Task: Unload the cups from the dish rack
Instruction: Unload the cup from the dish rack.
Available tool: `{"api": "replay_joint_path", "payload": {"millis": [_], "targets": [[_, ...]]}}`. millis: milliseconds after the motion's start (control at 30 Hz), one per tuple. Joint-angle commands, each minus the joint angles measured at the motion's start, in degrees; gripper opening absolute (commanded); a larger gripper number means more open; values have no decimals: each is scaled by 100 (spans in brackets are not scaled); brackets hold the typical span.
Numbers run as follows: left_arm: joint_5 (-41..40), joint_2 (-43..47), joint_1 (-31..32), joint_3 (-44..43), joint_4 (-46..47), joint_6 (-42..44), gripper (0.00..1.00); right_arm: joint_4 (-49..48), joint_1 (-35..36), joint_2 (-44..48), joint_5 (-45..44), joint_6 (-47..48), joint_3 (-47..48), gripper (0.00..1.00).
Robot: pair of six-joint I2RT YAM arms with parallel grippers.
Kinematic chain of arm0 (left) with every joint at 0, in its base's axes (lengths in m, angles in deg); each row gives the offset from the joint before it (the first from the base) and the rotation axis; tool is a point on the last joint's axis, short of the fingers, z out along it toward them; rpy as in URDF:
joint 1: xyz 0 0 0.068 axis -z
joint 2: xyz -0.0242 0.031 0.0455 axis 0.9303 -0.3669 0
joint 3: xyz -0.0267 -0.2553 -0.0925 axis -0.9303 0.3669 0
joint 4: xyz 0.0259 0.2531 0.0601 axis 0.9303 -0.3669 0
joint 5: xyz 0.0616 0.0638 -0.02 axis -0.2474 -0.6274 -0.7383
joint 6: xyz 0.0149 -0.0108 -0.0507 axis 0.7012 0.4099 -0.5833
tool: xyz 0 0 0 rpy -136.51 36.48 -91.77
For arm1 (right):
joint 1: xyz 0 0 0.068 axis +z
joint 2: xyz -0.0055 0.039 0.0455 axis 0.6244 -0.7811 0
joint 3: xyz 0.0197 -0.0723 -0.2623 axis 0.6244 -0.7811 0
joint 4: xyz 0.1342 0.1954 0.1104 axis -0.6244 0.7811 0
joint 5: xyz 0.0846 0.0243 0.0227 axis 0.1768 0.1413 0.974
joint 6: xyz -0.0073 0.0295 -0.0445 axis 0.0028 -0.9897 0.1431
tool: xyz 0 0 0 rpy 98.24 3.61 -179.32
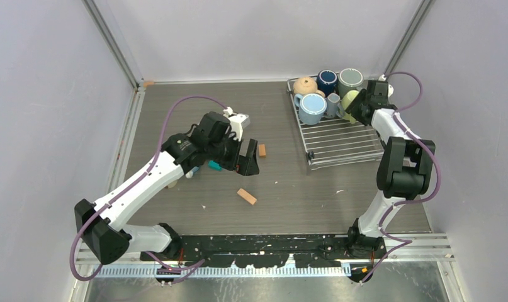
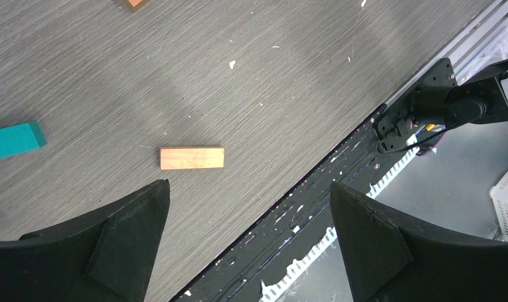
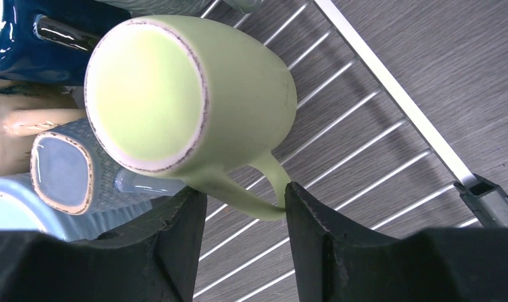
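The dish rack (image 1: 342, 143) sits at the back right, with several cups crowded in its far end: tan (image 1: 305, 85), navy (image 1: 327, 79), grey-green (image 1: 350, 80), light blue (image 1: 312, 107) and lime green (image 1: 349, 100). In the right wrist view the lime green cup (image 3: 194, 94) lies on its side over the rack wires (image 3: 389, 82), base towards the camera. My right gripper (image 3: 242, 201) is closing around its handle. My left gripper (image 1: 246, 165) hangs wide open over the table's middle and holds nothing.
Small blocks lie on the table near the left gripper (image 2: 250, 201): a tan one (image 2: 192, 158), a teal one (image 2: 12, 139) and another orange one (image 1: 262, 150). The table's near edge and black rail (image 2: 339, 189) run well away from the left fingers. Walls enclose the back and sides.
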Motion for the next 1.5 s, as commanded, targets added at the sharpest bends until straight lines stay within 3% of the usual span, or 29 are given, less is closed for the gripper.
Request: {"api": "replay_joint_path", "payload": {"millis": [0, 933, 1467], "targets": [[105, -43, 47, -29, 197, 42, 100, -248, 72, 371, -188, 111, -85, 52], [31, -127, 108, -48, 148, 68, 100, -154, 521, -208, -1022, 833, -14, 32], [-4, -165, 135, -70, 123, 77, 100, -62, 545, -417, -1280, 922, 117, 29]]}}
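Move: The light green cup lies tilted on the rack, its handle reaching back to the right fingertips; its middle is about 6 cm ahead of the right hand, 2 cm left and 4 cm below. The small gray cup stands some 8 cm left and 4 cm ahead of that hand, the sage mug about 15 cm ahead and 2 cm left, both roughly 5 cm below. From the idle left hand, the green cup is some 31 cm ahead, 32 cm right and 14 cm down. The green cup's handle is taken between the right fingertips: the hand sinks about 4 cm down around it, close to the cup's body, while rolling roughly 10 to 15 degrees so its left side dips. Meanwhile the fingers narrow from about half open to a third and close on the handle from both sides. ##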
